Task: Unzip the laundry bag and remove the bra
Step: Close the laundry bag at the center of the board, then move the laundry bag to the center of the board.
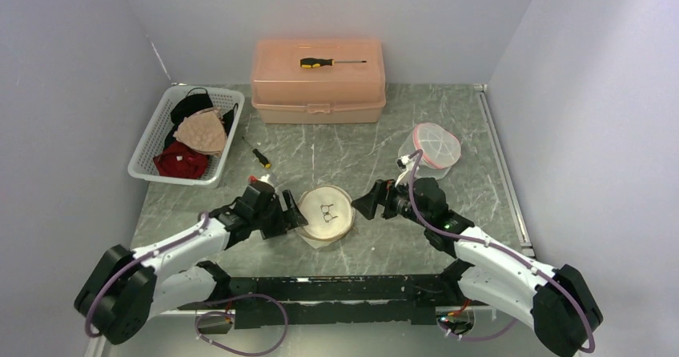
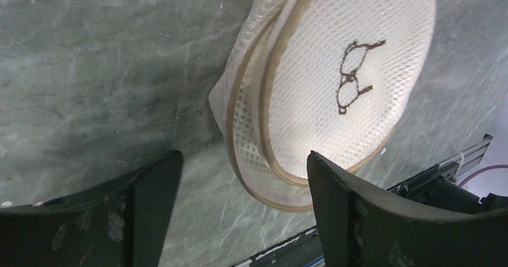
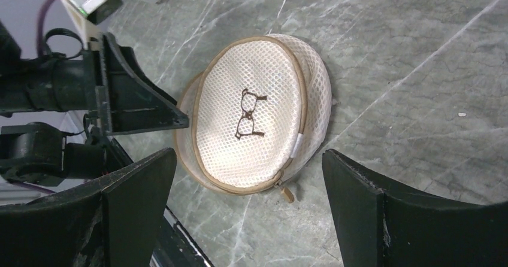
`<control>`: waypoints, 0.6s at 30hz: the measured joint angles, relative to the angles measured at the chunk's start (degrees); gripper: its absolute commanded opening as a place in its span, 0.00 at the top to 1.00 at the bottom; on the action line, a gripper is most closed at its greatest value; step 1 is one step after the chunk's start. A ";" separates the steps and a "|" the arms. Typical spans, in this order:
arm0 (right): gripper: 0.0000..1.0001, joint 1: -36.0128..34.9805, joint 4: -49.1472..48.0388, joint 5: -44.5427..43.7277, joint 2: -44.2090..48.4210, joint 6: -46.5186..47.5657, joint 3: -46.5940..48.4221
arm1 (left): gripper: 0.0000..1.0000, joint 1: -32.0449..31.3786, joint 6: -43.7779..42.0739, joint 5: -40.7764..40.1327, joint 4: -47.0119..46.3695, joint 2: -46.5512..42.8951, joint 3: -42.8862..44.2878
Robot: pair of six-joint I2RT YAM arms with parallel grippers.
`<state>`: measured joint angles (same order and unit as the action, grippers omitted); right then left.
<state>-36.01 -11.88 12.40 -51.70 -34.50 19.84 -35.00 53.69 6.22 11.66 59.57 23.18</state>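
Observation:
The laundry bag (image 1: 325, 213) is a round cream mesh pouch with tan trim and a small glasses drawing, lying flat on the marble table between my arms. Its zipper runs round the rim, and the tan pull (image 3: 286, 193) rests at the near edge, with the zip shut there. My left gripper (image 1: 291, 211) stands open just left of the bag, whose lower rim (image 2: 263, 183) shows between its fingers. My right gripper (image 1: 362, 204) is open a little to the bag's right, nothing between its fingers (image 3: 371, 213). The bra is hidden.
A white basket (image 1: 149, 142) with black, beige and red garments stands at the back left. A pink toolbox (image 1: 318, 93) carries a screwdriver (image 1: 328, 62). A small screwdriver (image 1: 261, 158) lies on the table. A clear plastic container with a pink-rimmed lid (image 1: 435, 146) sits behind the right arm.

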 measured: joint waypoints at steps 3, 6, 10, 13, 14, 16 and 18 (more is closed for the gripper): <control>0.05 0.00 0.31 -0.11 0.33 0.04 0.00 | 0.23 0.07 0.20 1.03 -2.36 4.22 0.57; 0.05 0.00 1.09 -0.31 1.29 0.04 0.00 | 0.28 0.04 0.22 1.14 -4.02 7.85 2.34; 0.05 0.00 2.27 -1.07 3.10 0.11 0.00 | 0.39 0.04 0.20 0.90 -4.63 9.73 3.19; 0.05 0.00 2.82 -1.92 4.26 0.48 0.00 | 0.49 0.04 0.28 0.39 -4.85 10.49 3.21; 0.05 0.00 2.99 -2.08 4.52 0.55 0.00 | 0.51 0.04 0.22 0.28 -4.96 10.80 3.21; 0.05 0.00 3.39 -2.54 4.92 0.74 0.00 | 0.55 0.04 0.48 0.17 -5.33 11.52 3.26; 0.05 0.00 4.02 -3.04 5.16 1.01 0.00 | 0.60 0.04 0.61 0.17 -5.77 11.98 3.28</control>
<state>-36.01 -7.86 9.37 -46.54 -33.50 19.84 -34.96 54.30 6.39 5.89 71.55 26.46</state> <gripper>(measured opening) 0.953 0.466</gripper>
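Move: The laundry bag's middle lies about 8 cm to the right of the left hand, 3 cm ahead and a little lower, its left zipper rim just off the open fingers. The loose screwdriver is some 18 cm ahead and 10 cm left; the white basket's middle is about 23 cm ahead and 27 cm left. From the right hand, the bag is roughly 10 cm left, level in reach, and 10 cm below. The left hand eases about 3 cm forward, down and right onto the bag's left rim, fingers half closing astride it. ##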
